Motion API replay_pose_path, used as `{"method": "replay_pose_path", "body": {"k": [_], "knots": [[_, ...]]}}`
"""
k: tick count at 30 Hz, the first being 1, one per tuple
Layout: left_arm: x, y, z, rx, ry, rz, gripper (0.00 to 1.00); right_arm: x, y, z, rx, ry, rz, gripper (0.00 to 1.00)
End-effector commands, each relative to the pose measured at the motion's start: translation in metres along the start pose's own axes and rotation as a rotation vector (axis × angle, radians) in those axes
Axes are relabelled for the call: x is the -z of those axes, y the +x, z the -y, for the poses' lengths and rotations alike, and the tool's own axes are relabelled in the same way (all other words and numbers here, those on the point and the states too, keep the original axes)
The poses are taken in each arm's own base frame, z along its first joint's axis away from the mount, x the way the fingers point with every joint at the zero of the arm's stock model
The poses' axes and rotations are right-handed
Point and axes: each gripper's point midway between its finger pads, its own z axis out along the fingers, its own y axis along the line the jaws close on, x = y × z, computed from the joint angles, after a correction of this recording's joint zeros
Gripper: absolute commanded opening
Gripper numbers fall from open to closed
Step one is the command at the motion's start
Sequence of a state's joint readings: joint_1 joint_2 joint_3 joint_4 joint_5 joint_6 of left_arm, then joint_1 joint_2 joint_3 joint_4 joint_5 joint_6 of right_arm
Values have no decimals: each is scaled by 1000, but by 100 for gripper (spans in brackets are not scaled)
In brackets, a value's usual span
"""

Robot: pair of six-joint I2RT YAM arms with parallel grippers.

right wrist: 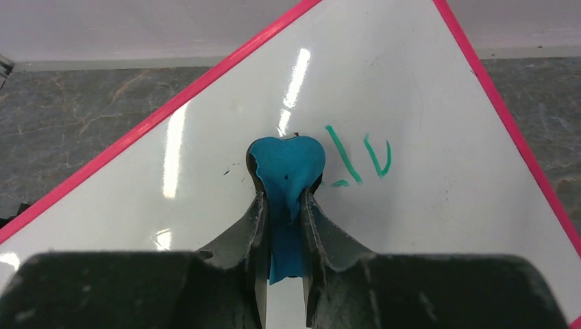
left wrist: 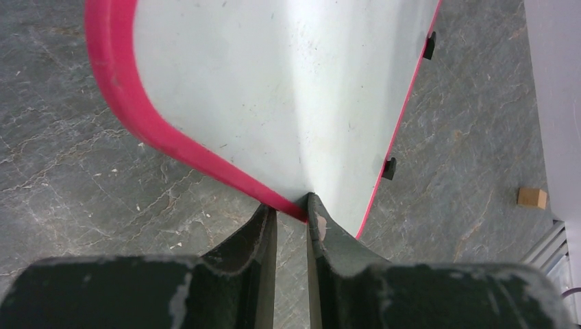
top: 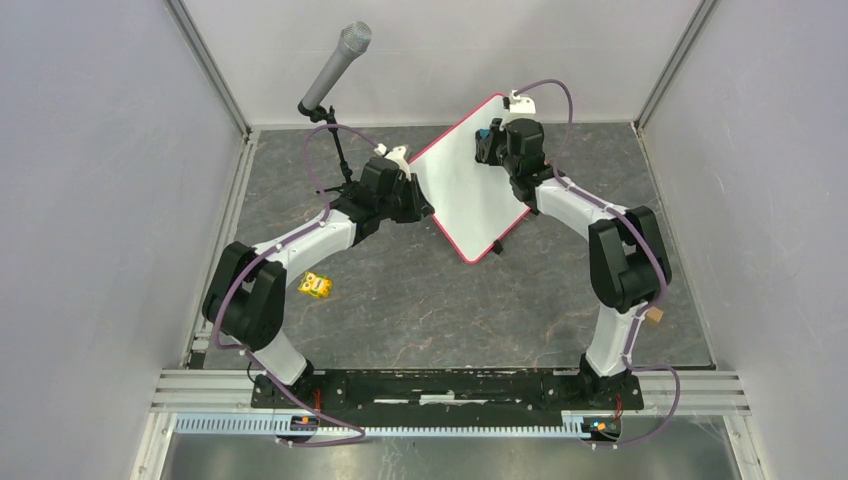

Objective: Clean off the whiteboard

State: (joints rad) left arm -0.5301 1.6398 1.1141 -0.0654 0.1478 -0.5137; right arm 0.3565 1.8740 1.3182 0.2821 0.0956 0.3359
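The whiteboard (top: 458, 190), white with a thin pink-red frame, is held tilted above the table, one corner pointing up. My left gripper (top: 425, 205) is shut on its left edge; in the left wrist view the fingertips (left wrist: 291, 205) pinch the red frame (left wrist: 205, 161). My right gripper (top: 487, 140) is shut on a blue cloth (right wrist: 286, 164) that presses against the board's face (right wrist: 425, 226). Green handwritten marks (right wrist: 360, 157) lie just to the right of the cloth.
A microphone (top: 335, 65) on a black stand rises at the back left. A small yellow object (top: 317, 286) lies by the left arm, and a wooden block (top: 655, 316) by the right arm. Black feet (left wrist: 389, 168) stick out from the board's edge.
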Motion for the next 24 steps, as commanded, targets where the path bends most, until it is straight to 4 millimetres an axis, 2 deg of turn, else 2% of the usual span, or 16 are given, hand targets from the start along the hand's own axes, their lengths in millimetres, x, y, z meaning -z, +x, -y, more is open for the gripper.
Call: {"method": "replay_pose_path", "body": {"k": [1, 4, 9, 12, 14, 15, 19, 24], "knots": [[3, -13, -3, -84, -38, 38, 2, -16, -3, 3, -17, -2, -21, 23], [4, -14, -5, -89, -49, 41, 2, -18, 3, 37, -73, 35, -31, 23], [3, -13, -5, -89, -48, 37, 2, -16, 34, 96, -139, 131, -109, 23], [3, -13, -6, -88, -50, 36, 2, -13, 47, 115, -163, 161, -143, 23], [2, -13, -5, -87, -45, 35, 2, -9, 48, 119, -170, 169, -144, 23], [2, -13, -4, -88, -44, 35, 2, -8, 45, 118, -170, 165, -136, 23], [3, -13, -5, -89, -48, 35, 2, -9, 25, 83, -153, 55, -102, 23], [2, -13, -6, -90, -53, 37, 2, -23, 8, 21, -107, -82, -81, 23]]}}
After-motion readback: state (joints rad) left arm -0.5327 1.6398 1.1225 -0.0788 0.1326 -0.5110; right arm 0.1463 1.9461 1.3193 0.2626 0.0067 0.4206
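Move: The last green marks lie just ahead of the right hand, which still holds the blue eraser: about 5 cm ahead, 3 cm to its right and 1 cm lower. The board's red right edge is some 5 cm ahead and 11 cm to the right, and its far corner roughly 10 cm ahead and 4 cm to the right, some 5 cm higher. From the left hand the marks are about 18 cm ahead and 16 cm to the right, some 5 cm higher. Rightward in one quick stroke, the right hand sweeps the eraser some 11 cm along the board, over the green marks towards the red right edge. It eases 3 cm forward and sinks about 4 cm on the way, turning slightly clockwise and tipping down, then starts about a centimetre back left. The left hand stays put, still pinching the board's near-left edge. ##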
